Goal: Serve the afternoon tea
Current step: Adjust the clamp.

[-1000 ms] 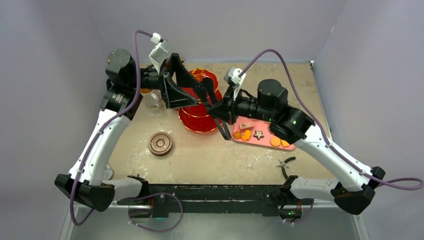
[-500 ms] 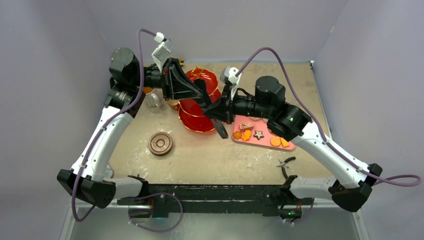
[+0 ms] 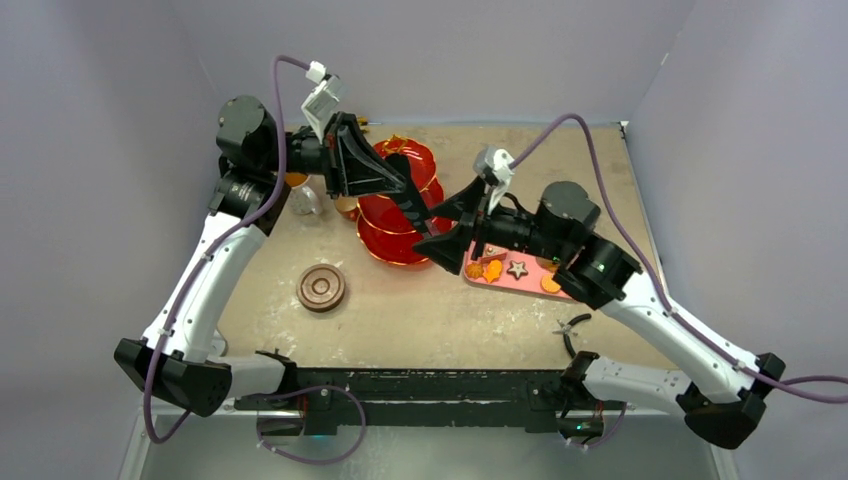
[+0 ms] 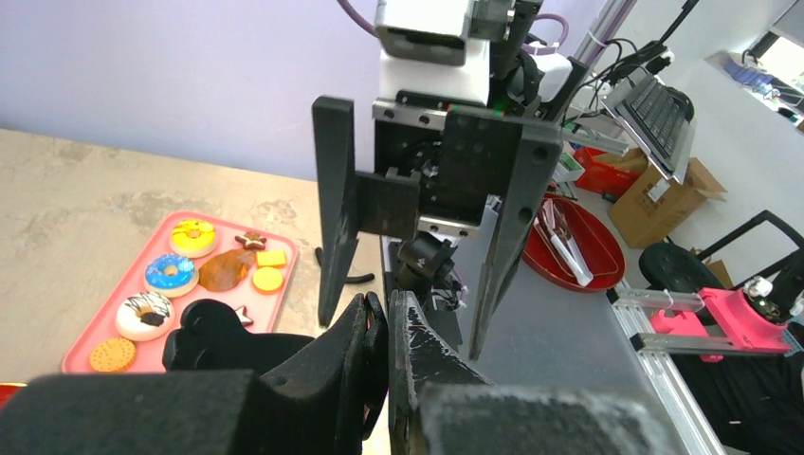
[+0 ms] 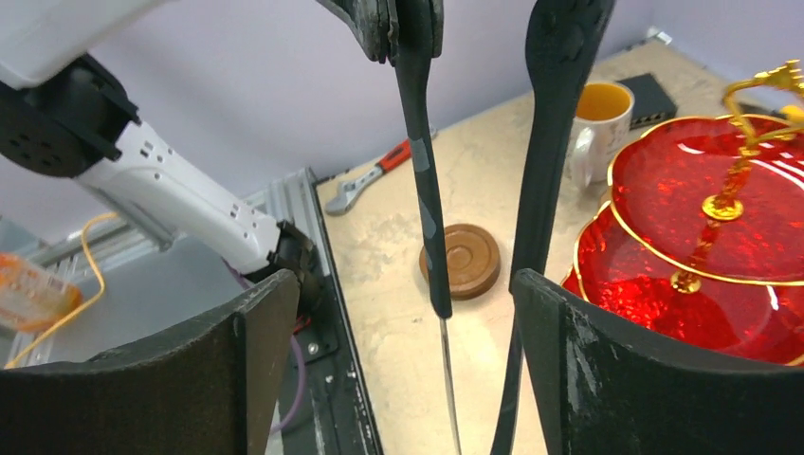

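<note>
The black tongs (image 5: 422, 171) hang with their steel end away from my left gripper, and my left gripper (image 4: 387, 308) is shut near their black tips above the red three-tier stand (image 3: 400, 215). My right gripper (image 5: 403, 284) is open, one finger either side of the tongs' arms without touching them. Its fingers (image 4: 334, 209) face the left wrist camera. The gold-rimmed stand (image 5: 702, 218) shows bare tiers. A white mug of amber tea (image 5: 597, 118) stands to the left of it, brown saucers (image 3: 321, 287) lie front left, and pastries fill the pink tray (image 3: 520, 275).
Black pliers (image 3: 572, 330) lie near the table's front right edge. A red-handled wrench (image 5: 379, 175) rests just inside the left table edge. The saucers (image 5: 461, 261) lie below the tongs in the right wrist view. Doughnuts and biscuits fill the tray (image 4: 81, 351).
My left gripper closed on the tongs near their black tips. My right gripper then opened, let go of the tongs and stayed close to them.
</note>
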{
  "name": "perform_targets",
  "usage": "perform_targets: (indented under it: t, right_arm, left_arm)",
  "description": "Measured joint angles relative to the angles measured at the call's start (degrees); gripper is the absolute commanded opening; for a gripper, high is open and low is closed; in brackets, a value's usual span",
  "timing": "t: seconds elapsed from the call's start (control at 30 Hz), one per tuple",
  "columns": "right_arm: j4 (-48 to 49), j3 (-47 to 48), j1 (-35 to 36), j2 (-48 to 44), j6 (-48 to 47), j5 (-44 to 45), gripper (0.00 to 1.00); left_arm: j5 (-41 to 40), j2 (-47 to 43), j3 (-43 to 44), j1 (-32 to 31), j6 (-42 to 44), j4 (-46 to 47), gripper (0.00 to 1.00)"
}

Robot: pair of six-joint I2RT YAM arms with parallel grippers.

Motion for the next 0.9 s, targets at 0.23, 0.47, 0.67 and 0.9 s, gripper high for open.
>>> perform_targets:
  t: [0.23,0.47,0.67,0.9]
  right_arm:
    - [1.36,-2.05,-0.09,-8.02,1.44,6.38,0.89]
    - [0.92,-0.85,-2.25,-5.33,2.38,12.11,0.80]
    - [0.94,-1.51,-3.67,-0.33,3.93,9.60,0.64]
    - [4.96,-1.64,-3.76,0.37,5.33,1.09,0.48]
  left_arm:
    - [0.02,-0.15,0.00,0.00,-0.92,2.43,0.00]
    - [0.68,-1.49,-0.22,0.00,-3.15,6.21,0.00]
    - [1.14,-4.11,-0.22,-0.07,-4.52,9.25,0.00]
    - [1.27,-5.01,-0.22,-0.33,-4.96,10.84,0.00]
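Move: The clamp hangs almost straight down from the left fingers, which hold the tip of its rear arm; its middle is about 8 cm below that hand, 3 cm to its right and 1 cm ahead. From the open right hand that middle lies some 2 cm left, 1 cm ahead, at about its height. The red cake stand is roughly 11 cm ahead of the right hand, 5 cm left and 22 cm lower; the brown lid lies 2 cm ahead, 20 cm left and 38 cm down. The left fingers keep their pinch on the clamp's tip and draw it back and up about 5 cm, rolling some 10 degrees. The right hand, already open, backs off to the right and up about 5 cm, swings forward and down, then eases back and left to the middle of the clamp, its fingers narrowing by about a third without shutting. ##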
